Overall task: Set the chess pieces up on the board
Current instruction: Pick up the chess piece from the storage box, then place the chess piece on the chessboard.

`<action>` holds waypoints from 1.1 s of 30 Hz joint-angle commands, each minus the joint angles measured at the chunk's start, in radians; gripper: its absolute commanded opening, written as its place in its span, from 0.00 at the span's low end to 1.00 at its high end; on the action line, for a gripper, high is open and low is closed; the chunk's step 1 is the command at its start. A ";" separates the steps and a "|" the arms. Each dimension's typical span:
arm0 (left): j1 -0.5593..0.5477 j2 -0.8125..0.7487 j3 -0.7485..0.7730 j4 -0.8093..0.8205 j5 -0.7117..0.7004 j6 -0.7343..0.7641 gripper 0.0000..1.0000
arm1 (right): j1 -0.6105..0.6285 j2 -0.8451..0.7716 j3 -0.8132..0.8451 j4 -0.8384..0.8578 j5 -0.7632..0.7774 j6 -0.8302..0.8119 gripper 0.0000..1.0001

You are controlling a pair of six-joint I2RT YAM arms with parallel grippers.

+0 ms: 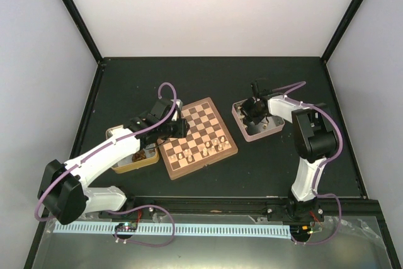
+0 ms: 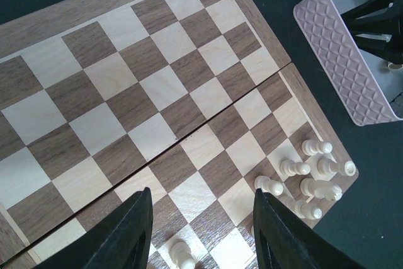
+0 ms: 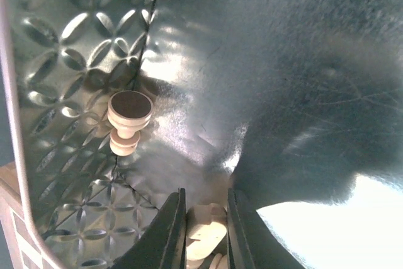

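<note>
The board point(image 1: 198, 137) lies in the middle of the dark table, and several pale chess pieces point(image 1: 208, 147) stand along its near rows. In the left wrist view, pieces point(image 2: 315, 174) cluster at the board's point(image 2: 126, 92) right corner, and one more piece point(image 2: 181, 253) stands near the bottom edge. My left gripper point(image 1: 170, 128) point(image 2: 201, 200) hovers open above the board's left side, with nothing between its fingers. My right gripper point(image 1: 255, 108) point(image 3: 206, 196) reaches down into the pink-walled tray point(image 1: 242, 125) and is shut on a pale chess piece point(image 3: 204, 228). Another piece point(image 3: 129, 118) lies on its side by the tray wall point(image 3: 63, 29).
A gold metal tray point(image 1: 135, 163) holding dark brown pieces sits left of the board, under my left arm. The pink tray point(image 2: 334, 61) stands close to the board's right edge. Black frame posts border the table.
</note>
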 commanded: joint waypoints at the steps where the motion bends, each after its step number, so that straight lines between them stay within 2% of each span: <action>1: 0.008 -0.023 0.016 0.021 -0.003 0.012 0.45 | -0.004 -0.006 0.018 -0.004 0.024 -0.006 0.08; 10: 0.010 -0.035 0.006 0.070 0.032 0.005 0.47 | -0.009 -0.163 0.003 -0.041 0.189 -0.105 0.08; 17: 0.009 -0.050 -0.009 0.156 0.115 0.002 0.52 | -0.010 -0.277 -0.006 -0.085 0.248 -0.194 0.08; 26: 0.009 -0.022 -0.017 0.306 0.295 -0.009 0.67 | 0.029 -0.396 -0.073 -0.034 0.003 -0.218 0.08; 33: 0.009 0.010 -0.066 0.452 0.430 -0.025 0.75 | 0.166 -0.451 -0.116 0.051 -0.146 -0.132 0.08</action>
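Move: The right fingers are already shut on a white piece down in the storage box; the left gripper it is brought to sits about 24 cm left, 11 cm back and 12 cm higher. The board's middle is some 19 cm left and 7 cm back, and another white piece stands about 5 cm ahead and 3 cm left. From the left hand, the held piece lies roughly 24 cm right, 11 cm ahead and 12 cm below. Right hand lifts the held piece about 12 cm, then back and left; left hand opens, approaching rightward and up. ##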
